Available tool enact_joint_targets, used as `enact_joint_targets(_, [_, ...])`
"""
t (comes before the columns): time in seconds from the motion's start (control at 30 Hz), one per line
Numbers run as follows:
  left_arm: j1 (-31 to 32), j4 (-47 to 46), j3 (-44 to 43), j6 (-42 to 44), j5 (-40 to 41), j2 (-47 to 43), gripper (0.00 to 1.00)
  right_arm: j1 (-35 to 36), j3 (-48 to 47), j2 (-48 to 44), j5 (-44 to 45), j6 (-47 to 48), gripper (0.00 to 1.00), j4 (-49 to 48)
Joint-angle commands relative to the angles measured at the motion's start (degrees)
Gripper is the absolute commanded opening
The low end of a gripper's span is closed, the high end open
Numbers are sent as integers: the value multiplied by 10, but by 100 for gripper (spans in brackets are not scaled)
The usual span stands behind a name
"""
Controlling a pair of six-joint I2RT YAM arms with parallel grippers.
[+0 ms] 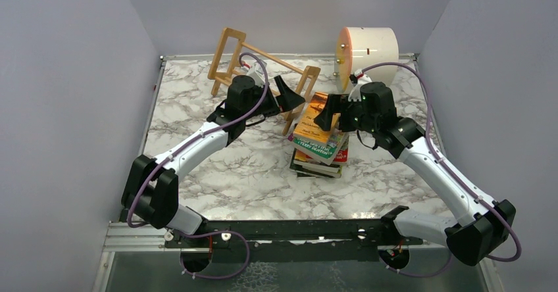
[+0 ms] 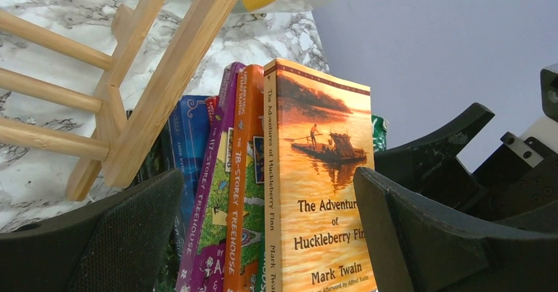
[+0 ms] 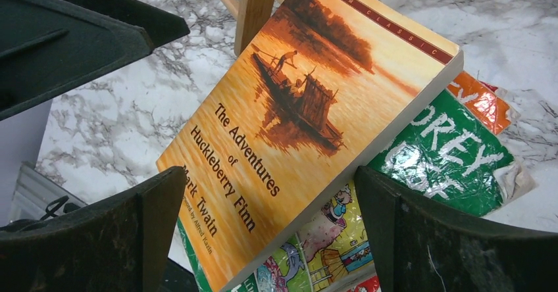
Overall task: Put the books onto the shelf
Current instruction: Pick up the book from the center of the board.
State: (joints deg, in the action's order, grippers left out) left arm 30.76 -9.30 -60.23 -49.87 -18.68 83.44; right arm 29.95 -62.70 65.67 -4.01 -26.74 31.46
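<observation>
The books (image 1: 318, 142) lie in an untidy pile on the marble table, an orange "Huckleberry Finn" paperback (image 3: 296, 121) on top. In the left wrist view I face their spines: purple (image 2: 212, 193), orange (image 2: 238, 193) and blue (image 2: 191, 134). My left gripper (image 2: 266, 180) is open at the pile's spine side, its fingers wider than the top books. My right gripper (image 3: 270, 173) hovers open over the orange cover, holding nothing. The shelf (image 1: 262, 75), a light-wood slatted rack, stands askew just behind and left of the pile, and its end piece (image 2: 158, 88) is close to the spines.
A cream cylindrical drum (image 1: 368, 54) stands at the back right, near the right arm. A green-covered book (image 3: 454, 154) sticks out from under the orange one. Grey walls enclose the table on three sides. The two grippers (image 1: 289, 98) (image 1: 328, 116) are close together over the pile.
</observation>
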Motion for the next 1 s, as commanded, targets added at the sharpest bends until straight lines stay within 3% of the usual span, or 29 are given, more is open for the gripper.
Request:
enact_joint_targets(0.0, [3, -27, 8, -10, -29, 11, 99, 3, 6, 1, -31, 2, 97, -25])
enact_joint_targets(0.53, [11, -65, 28, -44, -144, 47, 99, 3, 26, 9, -60, 19, 97, -57])
enact_joint_targets(0.97, [14, -89, 33, -60, -159, 55, 97, 2, 76, -5, -105, 38, 97, -132])
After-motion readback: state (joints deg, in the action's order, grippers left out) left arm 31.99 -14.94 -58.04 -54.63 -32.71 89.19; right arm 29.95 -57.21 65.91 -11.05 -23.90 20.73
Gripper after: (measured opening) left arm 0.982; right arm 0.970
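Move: Just 7 cm to the right of the left hand, 7 cm back and about 3 cm lower, lies the middle of the Huckleberry Finn book. The shelf stands about 11 cm ahead and 10 cm left of that hand, some 12 cm below. From the right hand, the book's middle is roughly 3 cm left, 1 cm back and 2 cm down; the rest of the stack is some 5 cm back, 1 cm left and 9 cm below. Pushing steadily against the book's right long edge with one open finger, the right hand slides it about 2.5 cm left towards the left hand. The left hand comes to meet it, back, right and down by some 3 cm each way while turning about 15 degrees clockwise, and brings its wide-open fingers around the left long edge, one over the cover and one below. ##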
